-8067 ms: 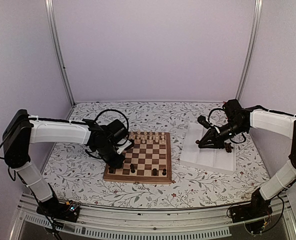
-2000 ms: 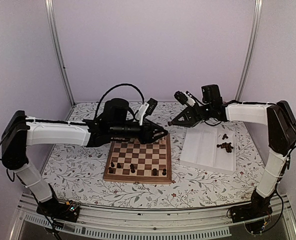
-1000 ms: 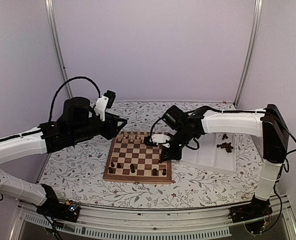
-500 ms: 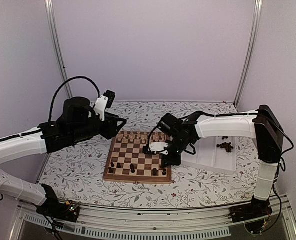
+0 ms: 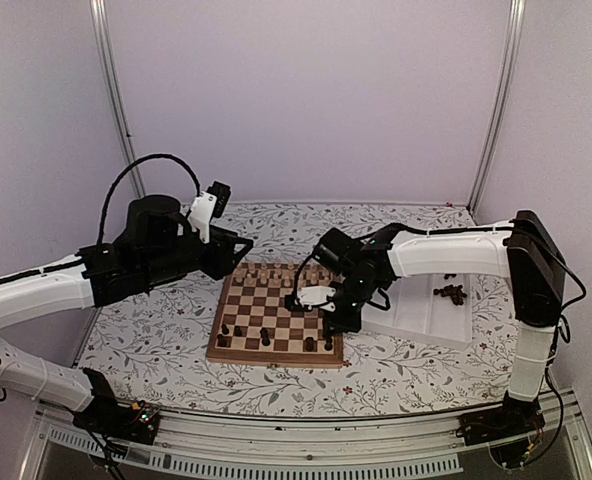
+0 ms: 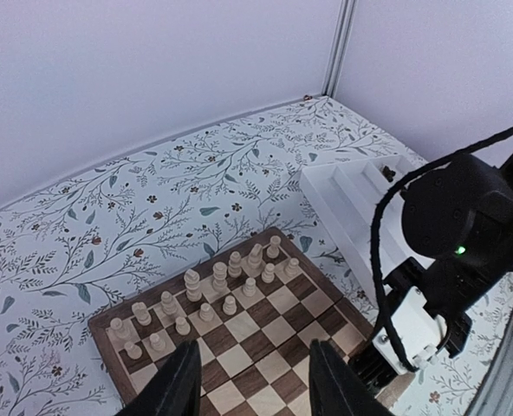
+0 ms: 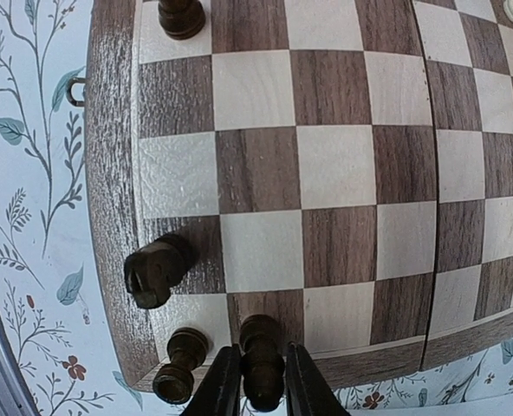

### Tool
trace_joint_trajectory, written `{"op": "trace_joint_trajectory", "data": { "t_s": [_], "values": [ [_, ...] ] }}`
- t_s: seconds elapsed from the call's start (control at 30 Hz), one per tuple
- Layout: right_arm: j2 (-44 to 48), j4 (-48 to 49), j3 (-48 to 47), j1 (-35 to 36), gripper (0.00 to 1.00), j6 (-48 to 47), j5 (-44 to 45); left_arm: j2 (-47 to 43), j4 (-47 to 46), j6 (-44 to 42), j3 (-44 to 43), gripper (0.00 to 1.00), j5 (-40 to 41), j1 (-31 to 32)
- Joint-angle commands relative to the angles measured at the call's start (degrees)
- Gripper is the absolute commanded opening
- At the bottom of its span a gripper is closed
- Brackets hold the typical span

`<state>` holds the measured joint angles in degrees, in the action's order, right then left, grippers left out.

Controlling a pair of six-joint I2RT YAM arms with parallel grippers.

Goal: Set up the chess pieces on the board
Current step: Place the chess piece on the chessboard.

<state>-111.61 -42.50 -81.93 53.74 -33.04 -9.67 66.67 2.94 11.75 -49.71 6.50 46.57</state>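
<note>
The board (image 5: 276, 312) lies mid-table. Pale chessmen (image 5: 276, 272) fill its far rows, and several dark chess pieces (image 5: 265, 337) stand in the near rows. My right gripper (image 5: 333, 325) is down over the board's near right corner. In the right wrist view its fingers (image 7: 224, 386) hug a dark piece (image 7: 262, 368) that stands on a dark square in the last row, starting to open around it. Beside it are a dark pawn (image 7: 180, 364) and a dark knight (image 7: 157, 270). My left gripper (image 6: 255, 390) hovers open and empty, high over the board's (image 6: 265, 347) left side.
A white ridged tray (image 5: 416, 300) sits right of the board, with more dark pieces (image 5: 448, 293) heaped at its right end. The right arm (image 6: 456, 234) reaches across the board's right edge. Purple walls and metal posts enclose the flowered tabletop.
The right gripper has come down and toward the board's near edge with the dark piece, which now rests on its square. The left arm has risen, its gripper opening wider.
</note>
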Motion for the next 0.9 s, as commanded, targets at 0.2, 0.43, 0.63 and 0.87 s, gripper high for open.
{"op": "trace_joint_trajectory", "data": {
  "t_s": [0.2, 0.43, 0.63, 0.87],
  "values": [
    [0.1, -1.2, -3.4, 0.6, 0.25, 1.0, -1.9, 0.8, 0.4, -0.8, 1.0, 0.45, -0.2, -1.0],
    [3.8, -7.0, -7.9, -1.4, 0.43, -0.6, -9.6, 1.4, 0.5, -1.1, 0.5, 0.45, -0.7, -1.2],
    [8.8, -10.2, -7.9, -9.7, 0.45, -0.9, -13.5, 3.5, 0.4, -1.4, -1.1, 0.45, -2.4, -1.2],
    [18.6, -7.3, 1.9, -28.3, 0.43, 0.5, -12.2, 7.6, -0.6, -2.2, -3.1, 0.45, -6.0, -1.2]
  ]
}}
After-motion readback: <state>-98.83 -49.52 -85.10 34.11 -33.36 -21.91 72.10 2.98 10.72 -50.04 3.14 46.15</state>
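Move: The dark chess piece stands between the right hand's fingertips, its middle about 1 cm below the hand point, on the second row of the board's right edge. The corner piece is some 3 cm straight back, and the thick dark piece 3 cm back and 3 cm left. The white tray's middle is roughly 11 cm ahead and 19 cm right. From the left hand, the placed piece is about 5 cm back, 14 cm right and 21 cm below. The dark piece comes free as the right fingers, already slightly parted, open wide around it. The right hand eases up with a slight drift left, then sweeps up, forward and right off the board towards the tray, ending about 11 cm higher and turned some 15 degrees clockwise, its left side tipping up. The open left hand sinks about 3.5 cm, easing right. ##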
